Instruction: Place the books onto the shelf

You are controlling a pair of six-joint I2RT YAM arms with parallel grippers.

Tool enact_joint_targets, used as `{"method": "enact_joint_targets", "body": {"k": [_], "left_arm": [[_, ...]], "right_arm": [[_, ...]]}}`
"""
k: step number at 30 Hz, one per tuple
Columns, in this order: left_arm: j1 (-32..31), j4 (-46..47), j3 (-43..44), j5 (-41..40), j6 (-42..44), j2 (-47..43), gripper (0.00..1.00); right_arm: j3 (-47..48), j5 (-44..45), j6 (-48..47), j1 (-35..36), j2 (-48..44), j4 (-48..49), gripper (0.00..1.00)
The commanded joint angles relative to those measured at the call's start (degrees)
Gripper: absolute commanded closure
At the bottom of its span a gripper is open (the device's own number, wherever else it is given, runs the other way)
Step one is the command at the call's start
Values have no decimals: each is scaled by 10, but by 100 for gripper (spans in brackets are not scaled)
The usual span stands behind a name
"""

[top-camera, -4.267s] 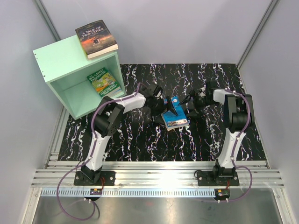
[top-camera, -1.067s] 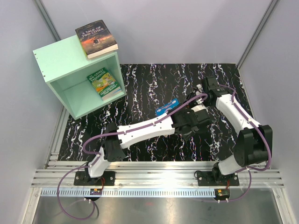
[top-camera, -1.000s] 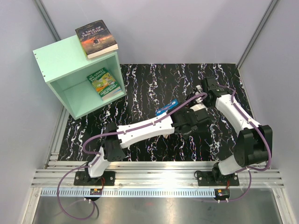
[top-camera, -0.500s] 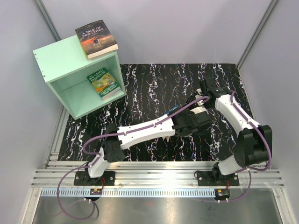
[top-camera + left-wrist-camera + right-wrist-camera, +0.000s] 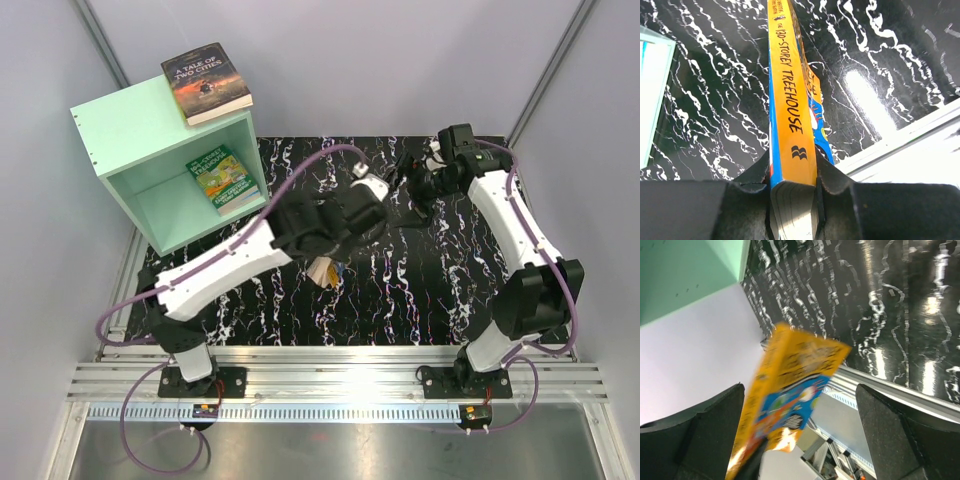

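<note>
A blue-and-orange book (image 5: 790, 125) with "130-Storey Treehouse" on its orange spine stands on edge between my left gripper's fingers (image 5: 837, 185), and my left gripper (image 5: 792, 200) is shut on it. From above, that gripper (image 5: 330, 255) holds the book (image 5: 325, 272) over the middle of the mat. My right gripper (image 5: 408, 190) is open just right of the centre, close to the book. In the right wrist view the book (image 5: 790, 385) shows blurred beyond the wide-open right gripper (image 5: 800, 440). The mint-green shelf (image 5: 130, 125) stands at the far left. A dark book (image 5: 206, 82) lies on top of it and a green book lies inside.
A black marbled mat (image 5: 450, 290) covers the table. Aluminium rails (image 5: 340, 380) run along the near edge by the arm bases. Grey walls close in the left, right and back. The shelf's open face looks toward the mat.
My left gripper shut on the blue-and-orange book, lifted it and carried it slightly left. My right gripper opened, let the book go and drew back.
</note>
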Motion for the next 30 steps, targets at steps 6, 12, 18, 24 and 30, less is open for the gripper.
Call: {"method": "enact_joint_targets", "body": {"k": [6, 12, 18, 24, 30], "left_arm": [[132, 110, -7, 118, -21, -142, 100], [309, 331, -55, 251, -86, -221, 100], [359, 641, -116, 174, -138, -253, 100], [369, 812, -120, 47, -136, -226, 100], [404, 878, -124, -63, -196, -194, 98]], "right_arm": [[-37, 97, -11, -66, -43, -42, 0], [-146, 90, 12, -75, -117, -8, 0], [-200, 71, 17, -75, -156, 6, 0], [-215, 67, 11, -74, -174, 3, 0], [-222, 52, 8, -75, -177, 9, 0]]}}
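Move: The left hand holds the 130-Storey Treehouse book. The brown book on the shelf top lies about 32 cm ahead and 26 cm to its left, some 4 cm higher. The shelf top's bare part is roughly 26 cm ahead, 36 cm left and level; the green book inside the shelf is some 25 cm ahead, 26 cm left and 18 cm below. From the right hand the brown book lies about 21 cm ahead, 41 cm left and 7 cm up. Up above all, some 30 cm, and forward and left by nearly 20 cm each, the left hand sweeps the still-pinched book towards the brown book on the shelf. The wrist swings through about 95 degrees, so the fingers go from slanting down to pointing forward and slightly up. The wide-open right hand withdraws right, then back, sinking a little. ##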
